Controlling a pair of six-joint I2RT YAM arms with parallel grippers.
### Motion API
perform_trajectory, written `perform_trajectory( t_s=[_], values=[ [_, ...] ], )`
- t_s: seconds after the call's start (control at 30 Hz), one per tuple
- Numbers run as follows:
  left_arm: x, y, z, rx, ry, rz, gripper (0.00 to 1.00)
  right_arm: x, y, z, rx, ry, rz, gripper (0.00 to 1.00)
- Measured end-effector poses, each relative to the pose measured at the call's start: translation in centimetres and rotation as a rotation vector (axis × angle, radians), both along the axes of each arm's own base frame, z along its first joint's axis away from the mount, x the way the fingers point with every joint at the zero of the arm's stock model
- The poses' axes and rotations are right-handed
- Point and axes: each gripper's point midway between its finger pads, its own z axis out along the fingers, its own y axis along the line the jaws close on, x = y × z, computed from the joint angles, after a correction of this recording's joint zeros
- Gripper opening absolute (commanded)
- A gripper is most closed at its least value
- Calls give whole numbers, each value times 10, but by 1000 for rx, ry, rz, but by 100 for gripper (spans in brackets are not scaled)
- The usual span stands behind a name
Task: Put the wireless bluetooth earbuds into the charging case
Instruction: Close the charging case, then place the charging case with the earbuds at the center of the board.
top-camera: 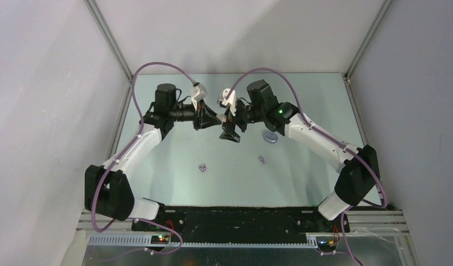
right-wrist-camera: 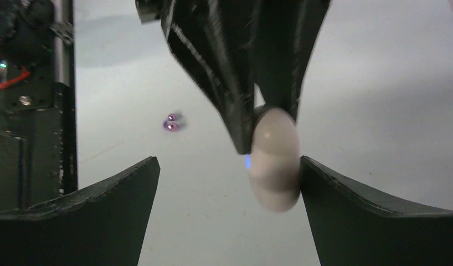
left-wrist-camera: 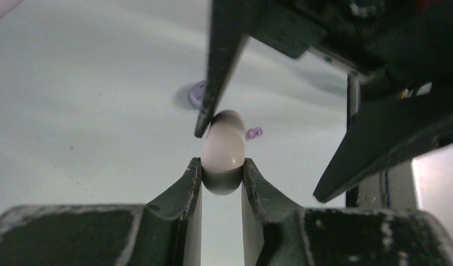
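My left gripper (left-wrist-camera: 223, 169) is shut on a white pebble-shaped charging case (left-wrist-camera: 224, 147) and holds it above the table. A blue light shows on the case (right-wrist-camera: 274, 160) in the right wrist view. My right gripper (right-wrist-camera: 230, 166) stands open around the case, with one finger against its side and the other well apart from it. In the top view both grippers meet over the middle of the table, left (top-camera: 217, 118) and right (top-camera: 230, 133). A pair of purple earbuds (right-wrist-camera: 171, 122) lies on the table below. One purple earbud (top-camera: 202, 167) lies a little nearer the arm bases than the other.
A purple charging case (top-camera: 271, 137) rests on the table under the right arm, and shows behind the right finger in the left wrist view (left-wrist-camera: 196, 94). Grey walls close in the table on the left, right and back. The black base rail (top-camera: 241, 219) runs along the near edge.
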Motion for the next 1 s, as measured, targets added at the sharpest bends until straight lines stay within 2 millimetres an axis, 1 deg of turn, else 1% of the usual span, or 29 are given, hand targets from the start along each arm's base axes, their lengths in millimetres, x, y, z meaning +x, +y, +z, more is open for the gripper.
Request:
perform_trajectory(
  t_s=[0.07, 0.1, 0.27, 0.33, 0.37, 0.43, 0.5, 0.57, 0.6, 0.67, 0.7, 0.77, 0.83, 0.9, 1.0],
  values=[
    [8, -1, 6, -29, 44, 53, 0, 3, -4, -4, -22, -41, -32, 99],
    [11, -2, 8, -47, 70, 75, 0, 5, -5, -4, -27, -66, -48, 99],
    [22, -7, 16, -121, 156, 130, 0, 16, -15, 7, -27, -142, -120, 99],
    [27, -7, 12, -117, 171, 154, 0, 23, -23, 8, -28, -148, -160, 99],
    [32, -5, 6, -105, 185, 175, 0, 26, -26, 8, -25, -142, -177, 99],
    [44, 1, -11, -65, 226, 237, 1, 36, -37, 9, -18, -123, -219, 97],
    [54, 9, -35, -13, 285, 304, 4, 55, -58, 10, -9, -103, -286, 94],
    [59, 17, -60, 40, 350, 360, 6, 69, -77, 9, -11, -85, -336, 90],
    [61, 20, -72, 68, 385, 388, 7, 75, -88, 6, -16, -72, -363, 85],
    [65, 26, -95, 120, 449, 438, 8, 84, -109, -3, -33, -35, -410, 80],
    [67, 29, -105, 143, 476, 458, 10, 86, -117, -8, -44, -16, -429, 79],
    [73, 34, -126, 197, 532, 509, 12, 89, -133, -24, -80, 28, -472, 76],
    [77, 40, -144, 238, 578, 554, 14, 93, -145, -41, -122, 63, -516, 76],
    [77, 44, -159, 270, 620, 586, 15, 96, -156, -63, -179, 97, -557, 75],
    [78, 49, -179, 307, 679, 628, 17, 95, -170, -100, -286, 145, -593, 75]
  ],
)
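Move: The left hand already grips the closed white case; the bare table spot it is heading for lies some 9 cm ahead, 6 cm left and 24 cm below, with the left purple earbuds about 7 cm left and 2 cm back, at table height. From the open right hand, the white case is barely 2 cm ahead and 2 cm left; the purple case is about 12 cm ahead, 18 cm right and 24 cm below, the right purple earbuds 2 cm ahead and 15 cm right, equally low. Down and forward goes the left hand after a slight rise, sinking about 18 cm towards bare table with the white case still pinched, its wrist tipping down and turning counter-clockwise. The right hand backs away rightward some 17 cm and forward, then drops as well, swinging clockwise to point down towards the purple case while its empty fingers narrow partway. ##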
